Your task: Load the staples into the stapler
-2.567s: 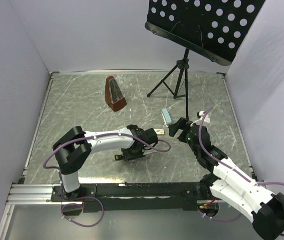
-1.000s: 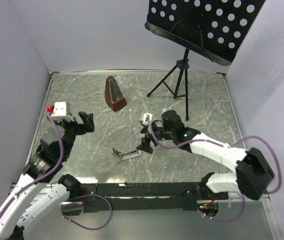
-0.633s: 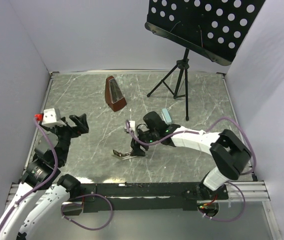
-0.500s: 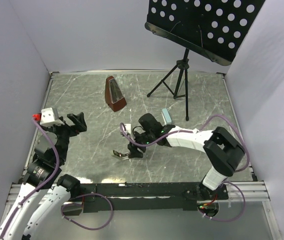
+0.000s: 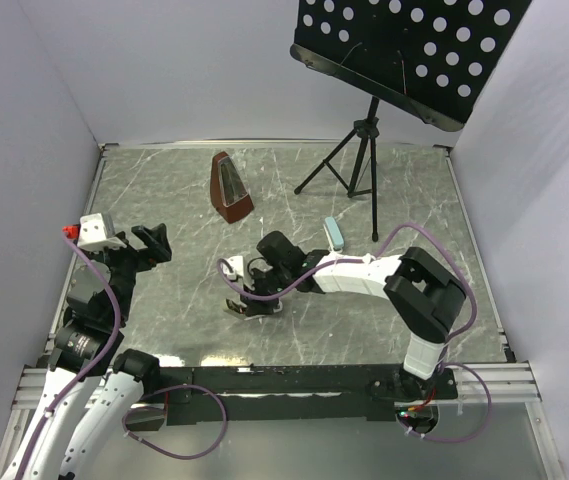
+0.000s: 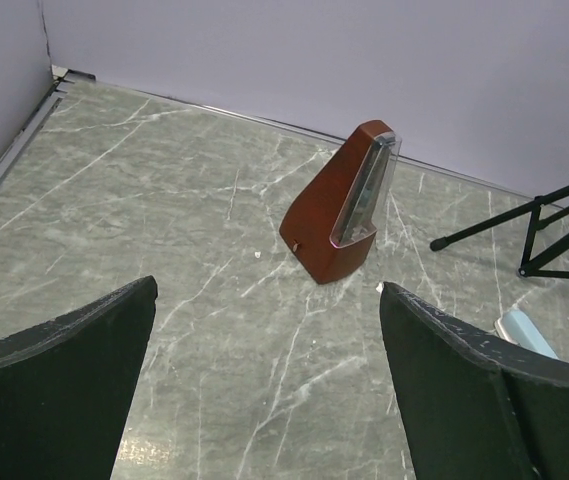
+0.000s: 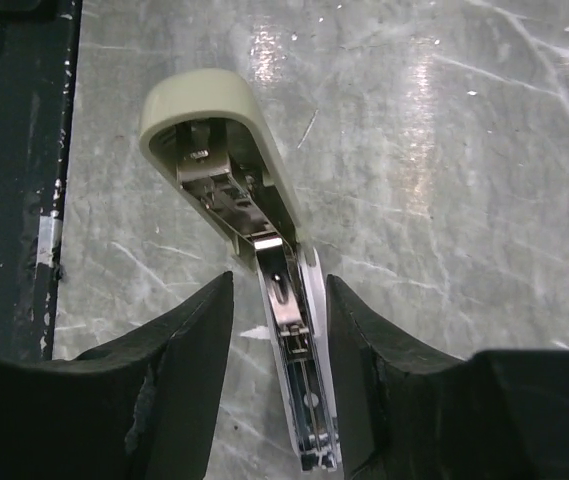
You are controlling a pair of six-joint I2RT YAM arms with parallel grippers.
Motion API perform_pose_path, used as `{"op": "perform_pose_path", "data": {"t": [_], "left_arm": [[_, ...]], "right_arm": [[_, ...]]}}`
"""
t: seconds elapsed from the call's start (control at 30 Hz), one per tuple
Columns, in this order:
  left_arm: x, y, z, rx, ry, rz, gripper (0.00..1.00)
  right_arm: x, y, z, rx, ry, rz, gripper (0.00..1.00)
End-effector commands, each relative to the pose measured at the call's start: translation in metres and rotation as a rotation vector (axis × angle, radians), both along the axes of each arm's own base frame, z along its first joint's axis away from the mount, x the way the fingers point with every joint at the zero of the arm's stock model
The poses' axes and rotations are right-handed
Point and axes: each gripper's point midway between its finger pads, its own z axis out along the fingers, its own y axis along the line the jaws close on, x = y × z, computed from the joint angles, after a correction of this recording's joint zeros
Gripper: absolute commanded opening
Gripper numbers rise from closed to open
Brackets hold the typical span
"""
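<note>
The stapler (image 5: 247, 306) lies on the marbled table near the front middle, swung open. In the right wrist view its cream top (image 7: 214, 130) is folded back and the bare metal magazine rail (image 7: 299, 350) points toward the camera. My right gripper (image 5: 256, 292) is low over it, and the right gripper (image 7: 279, 285) straddles the rail. The right finger is close against the white base, and the table shows between the left finger and the rail. My left gripper (image 5: 152, 243) hangs raised at the left, and the left gripper (image 6: 267, 288) is wide open and empty. The staples are out of view.
A brown metronome (image 5: 231, 187) (image 6: 344, 205) stands at the back. A black music stand (image 5: 364, 130) on tripod legs (image 6: 524, 225) is at the back right. A small grey-blue piece (image 5: 335, 234) (image 6: 524, 332) lies just behind the right arm. The dark base rail (image 5: 294, 378) runs along the front edge.
My right arm has swept left across the table to the stapler, and its jaws have narrowed around the rail. The left arm has risen well up and to the left, and opened wide.
</note>
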Motion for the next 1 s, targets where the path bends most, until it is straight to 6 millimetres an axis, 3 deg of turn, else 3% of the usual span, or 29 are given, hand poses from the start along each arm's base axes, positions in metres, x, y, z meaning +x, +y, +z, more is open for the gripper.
{"op": "perform_pose_path", "data": {"t": [0.0, 0.2, 0.63, 0.73, 0.97], "left_arm": [[0.004, -0.003, 0.008, -0.017, -0.036, -0.015, 0.97], [0.004, -0.004, 0.007, -0.014, -0.033, -0.021, 0.97], [0.003, -0.005, 0.008, -0.013, -0.039, -0.025, 0.97], [0.002, -0.004, 0.009, -0.015, -0.042, -0.021, 0.97], [0.001, -0.003, 0.01, -0.017, -0.047, -0.019, 0.97]], "right_arm": [[0.002, 0.011, 0.003, 0.0, -0.049, 0.04, 0.48], [0.003, 0.011, -0.003, -0.021, -0.062, 0.037, 0.4], [0.011, 0.016, 0.001, -0.016, -0.085, -0.021, 0.12], [0.025, 0.018, 0.008, -0.005, -0.114, -0.118, 0.01], [0.077, 0.019, 0.026, 0.023, -0.176, -0.49, 0.0]]}}
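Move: The open cream stapler is right at the right gripper: its middle level with the hand fore and aft, about 1 cm to the left and 2 cm lower, its base between the parted fingers and its lid folded open at the left end. The blue stapler stands some 17 cm ahead and 19 cm right; the table's near edge runs about 14 cm behind. From the idle left gripper, the cream stapler lies roughly 6 cm back, 24 cm right and 25 cm below. Sink the right gripper about 1 cm so the fingers straddle the cream stapler's base beside the hinge, then shut them until they pinch its two sides. Keeping that grip, take the stapler forward, away from the table's near edge, by some 3 cm at the same low height, turning the hand roughly 15 degrees clockwise. ##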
